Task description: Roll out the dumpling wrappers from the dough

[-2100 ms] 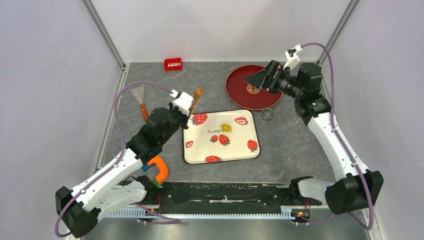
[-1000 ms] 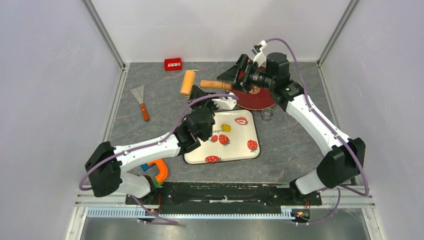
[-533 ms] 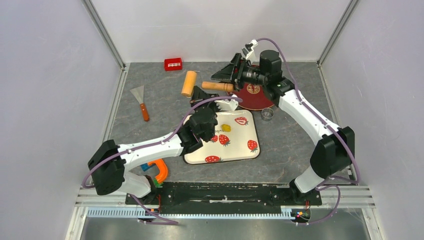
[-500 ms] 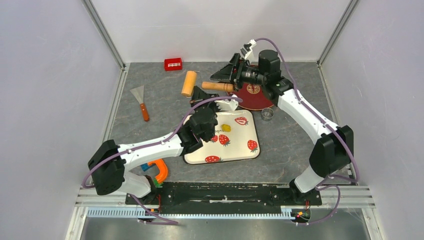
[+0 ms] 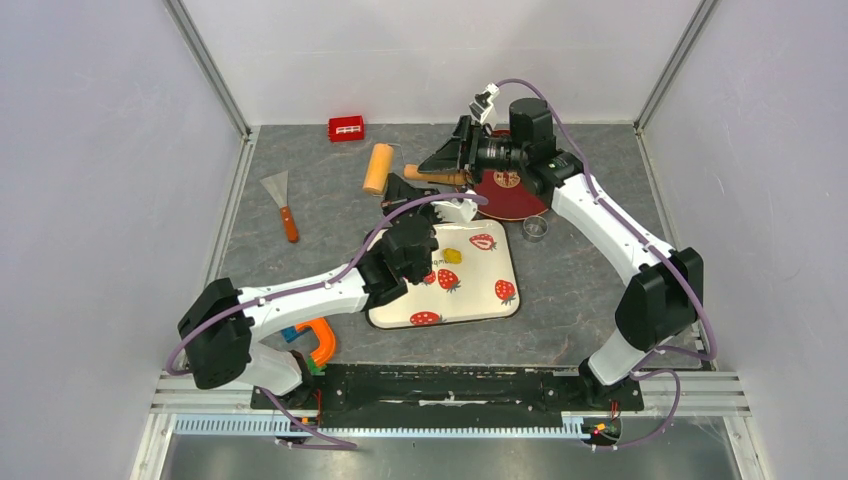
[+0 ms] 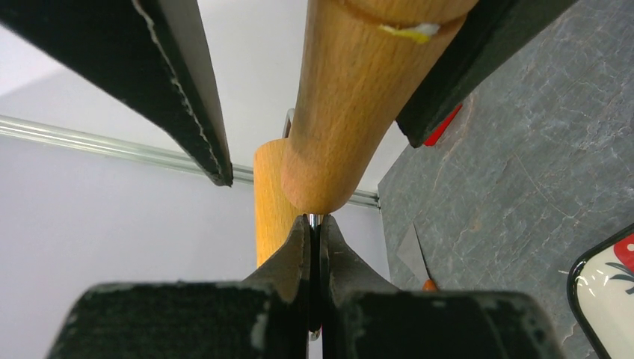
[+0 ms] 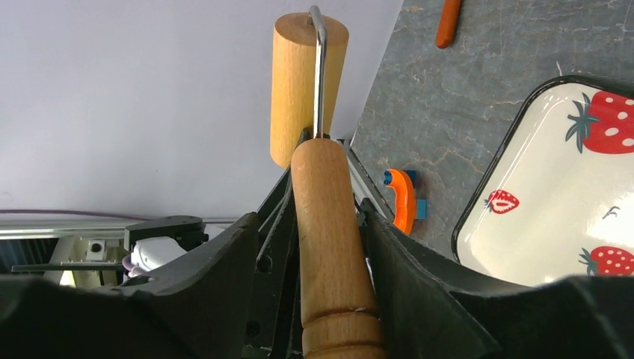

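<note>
The dough [image 5: 452, 255] is a small yellow lump on the strawberry tray [image 5: 470, 292]. No dumpling wrappers are in view. A wooden roller hangs above the table behind the tray, drum [image 5: 377, 167] to the left and handle [image 5: 440, 176] to the right. My left gripper [image 6: 315, 224] is shut on the roller's thin metal rod [image 7: 320, 75], just below the handle [image 6: 351, 97]. My right gripper [image 7: 308, 217] straddles the handle [image 7: 329, 247], open. One finger lies against the wood, and a gap remains on the other side.
A red plate [image 5: 520, 195] lies under the right wrist, with a small metal ring [image 5: 536, 228] beside it. A scraper [image 5: 282, 205] and a red box [image 5: 346, 128] lie at the far left. An orange clamp [image 5: 318, 338] sits near the left arm's base.
The left arm raised and turned the roller and held it there. The right gripper slid left along the handle, and its jaws narrowed around it.
</note>
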Motion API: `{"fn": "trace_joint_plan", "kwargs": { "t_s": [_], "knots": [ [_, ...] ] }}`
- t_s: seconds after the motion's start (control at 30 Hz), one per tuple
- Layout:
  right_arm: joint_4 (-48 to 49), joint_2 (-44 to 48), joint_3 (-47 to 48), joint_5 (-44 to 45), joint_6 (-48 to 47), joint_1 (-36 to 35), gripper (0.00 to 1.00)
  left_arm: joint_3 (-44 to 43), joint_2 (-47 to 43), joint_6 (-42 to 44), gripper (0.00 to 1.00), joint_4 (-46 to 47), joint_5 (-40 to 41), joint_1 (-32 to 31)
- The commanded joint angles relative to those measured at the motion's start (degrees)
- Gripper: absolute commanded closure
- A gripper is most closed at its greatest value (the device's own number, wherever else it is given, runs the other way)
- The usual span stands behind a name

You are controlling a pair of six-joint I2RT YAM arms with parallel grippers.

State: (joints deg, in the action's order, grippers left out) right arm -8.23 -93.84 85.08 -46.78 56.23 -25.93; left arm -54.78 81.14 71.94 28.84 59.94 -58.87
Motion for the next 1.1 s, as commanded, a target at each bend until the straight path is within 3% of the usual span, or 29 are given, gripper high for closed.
{"fn": "trace_joint_plan", "kwargs": {
  "t_s": [0.0,0.2,0.3,0.43,0.5,0.63,0.7,0.8,0.97,1.07],
  "knots": [
    [-0.5,0.6,1.5,-1.6,-1.3,-0.7,0.45,-3.8,0.6,2.8,0.98,2.5,0.2,-0.8],
    [-0.3,1.1,-0.2,-0.9,-1.0,-0.8,0.56,-3.7,1.0,2.3,0.98,2.5,1.1,-1.3],
    [1.0,1.4,-0.8,-0.8,-0.2,-0.9,0.67,-3.5,0.9,2.1,0.98,2.6,1.2,-1.4],
    [2.6,1.8,-1.9,-0.3,0.3,-1.0,0.92,-3.5,0.8,2.0,0.98,3.1,1.3,-1.4],
    [2.9,2.2,-2.3,0.2,0.0,-1.0,0.99,-3.7,0.8,1.8,0.98,3.5,1.3,-1.4],
    [3.2,2.4,-2.4,1.0,-0.9,-0.9,1.00,-3.9,0.7,-0.1,0.93,3.5,1.4,-1.5],
    [3.3,2.5,-2.5,1.6,-1.4,-0.8,1.00,-3.8,0.3,-2.6,0.48,3.4,1.2,-1.4],
    [2.8,2.4,-2.7,2.2,-2.7,-0.3,1.00,-2.9,-0.6,-7.4,0.22,2.0,0.9,-1.5],
    [1.3,3.1,-4.8,4.0,-6.4,2.2,1.00,-1.8,-3.2,-21.8,0.18,-7.3,1.0,-1.7],
    [-1.0,4.0,-5.9,5.0,-10.5,4.4,1.00,-2.4,-5.9,-39.3,0.18,-20.5,-1.5,-1.8]
  ]
}}
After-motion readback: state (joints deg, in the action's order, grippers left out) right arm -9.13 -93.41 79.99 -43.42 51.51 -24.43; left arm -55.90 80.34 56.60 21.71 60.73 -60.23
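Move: The wooden handle of the pastry roller already lies between the right gripper's open fingers, its middle about 3 cm to the right of that hand point and level with it in reach and height. The roller is some 7 cm to the right hand's left and 1 cm ahead. The dough lies 11 cm back, 5 cm right and about 30 cm below. From the left gripper, which holds the metal yoke, the handle's middle is about 7 cm right and 2 cm ahead. Close the right gripper on the wooden handle near its yoke end while the left keeps its pinch on the metal yoke, both hands nearly still. Once the handle is gripped, open the left fingers wide to release the yoke, rolling that hand about 10 degrees left side down as it sinks 1.5 cm. Then lower the right hand about 4 cm, easing right and slightly forward, away from the left gripper. ##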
